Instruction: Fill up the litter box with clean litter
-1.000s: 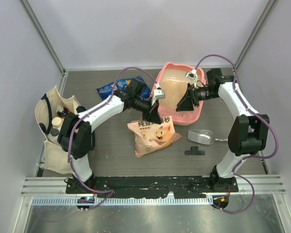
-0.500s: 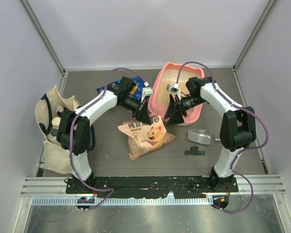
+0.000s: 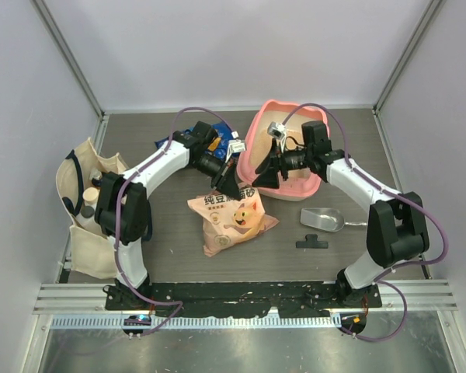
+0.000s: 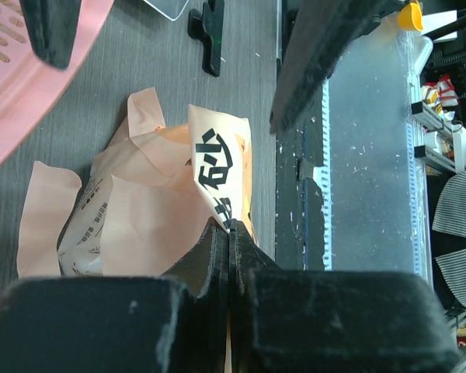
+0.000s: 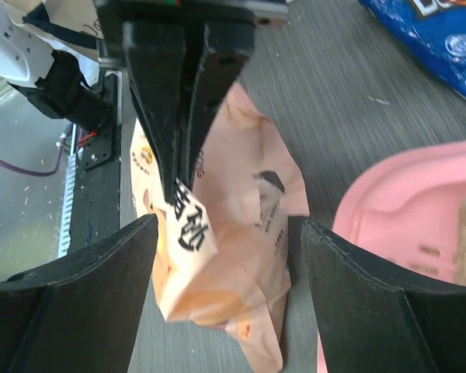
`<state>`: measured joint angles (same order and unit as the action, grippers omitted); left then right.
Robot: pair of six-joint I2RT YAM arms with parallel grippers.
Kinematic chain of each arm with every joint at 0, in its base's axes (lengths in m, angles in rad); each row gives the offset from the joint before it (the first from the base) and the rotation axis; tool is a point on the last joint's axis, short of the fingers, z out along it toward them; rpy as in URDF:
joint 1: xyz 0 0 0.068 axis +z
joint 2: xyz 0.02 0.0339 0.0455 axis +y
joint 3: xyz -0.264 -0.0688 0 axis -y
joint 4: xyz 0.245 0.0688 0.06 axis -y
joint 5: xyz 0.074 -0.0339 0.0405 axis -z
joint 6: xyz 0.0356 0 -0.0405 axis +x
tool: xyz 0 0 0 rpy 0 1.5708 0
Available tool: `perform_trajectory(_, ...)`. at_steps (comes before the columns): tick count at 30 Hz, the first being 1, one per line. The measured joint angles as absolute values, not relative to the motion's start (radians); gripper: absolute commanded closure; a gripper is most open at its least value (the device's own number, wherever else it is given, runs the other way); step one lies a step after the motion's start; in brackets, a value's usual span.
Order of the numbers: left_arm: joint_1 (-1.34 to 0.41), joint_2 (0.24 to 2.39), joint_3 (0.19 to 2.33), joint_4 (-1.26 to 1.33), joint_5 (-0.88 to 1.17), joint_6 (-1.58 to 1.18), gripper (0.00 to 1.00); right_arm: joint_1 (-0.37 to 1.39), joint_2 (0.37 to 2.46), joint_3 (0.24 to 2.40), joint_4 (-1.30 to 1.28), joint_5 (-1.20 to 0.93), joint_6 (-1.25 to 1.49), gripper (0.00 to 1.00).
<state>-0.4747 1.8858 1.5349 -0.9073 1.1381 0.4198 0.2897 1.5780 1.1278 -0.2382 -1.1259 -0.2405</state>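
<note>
The pink litter box (image 3: 289, 105) stands at the back right with clean litter (image 3: 266, 148) in it. The pinkish-beige litter bag (image 3: 233, 217) sits in front of it and leans to the left. My left gripper (image 3: 227, 185) is shut on the bag's printed top edge (image 4: 217, 167). My right gripper (image 3: 262, 180) is open, one finger on each side of the bag's upper part (image 5: 233, 233), and touches nothing. In the right wrist view the left gripper's fingers (image 5: 182, 93) pinch the bag, and the box's rim (image 5: 404, 225) lies at the right.
A cream tote bag (image 3: 89, 202) with bottles stands at the left edge. Behind the left arm lies a blue chip bag (image 3: 167, 142). A clear scoop (image 3: 322, 219) and a black clip (image 3: 311, 242) lie in front of the box.
My right gripper has swung left from over the litter box to the bag's top and has opened wider. My left gripper has drawn the bag's top a little to the left.
</note>
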Motion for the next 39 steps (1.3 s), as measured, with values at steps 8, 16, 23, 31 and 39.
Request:
perform_trajectory(8,-0.475,1.901,1.538,-0.912,1.163,0.418,1.0,0.353,1.609,1.116,-0.113,-1.164,-0.118,0.29)
perform_trajectory(16,-0.475,1.903,1.539,-0.912,1.169,0.414,1.0,0.356,1.645,1.117,-0.237,-1.179,-0.216,0.42)
perform_trajectory(23,-0.474,1.918,1.551,-0.917,1.168,0.4,1.0,0.356,1.695,1.119,-0.326,-1.201,-0.275,0.88)
perform_trajectory(31,-0.462,1.918,1.551,-0.891,1.161,0.374,1.0,0.334,1.697,1.137,-0.374,-1.241,-0.274,0.98)
perform_trajectory(39,-0.438,1.918,1.429,-0.614,1.226,0.04,1.0,0.299,1.726,1.137,-0.389,-1.283,-0.231,0.98)
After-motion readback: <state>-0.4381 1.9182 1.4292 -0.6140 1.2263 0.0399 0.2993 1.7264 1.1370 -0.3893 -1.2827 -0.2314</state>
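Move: The litter bag's rim, a bit of it sticking out of the left gripper's shut fingers, stands about 4 cm back from the open right hand, 2 cm to its left and some 4 cm lower; from the left hand it is roughly 3 cm to the right. From the right hand, the litter box's middle is about 13 cm ahead and 6 cm right, the scoop 9 cm back and 19 cm right, both well below. The free bit of bag rim gets pinched by the right hand right beside the left gripper's tips: it reaches about 2.5 cm left over the rim, then comes back and sinks some 4 cm, closing its wide-open fingers while rolling forward some 20 degrees. The left hand keeps its pinch, waiting, then eases 1.5 cm forward with its top tilting forward. ##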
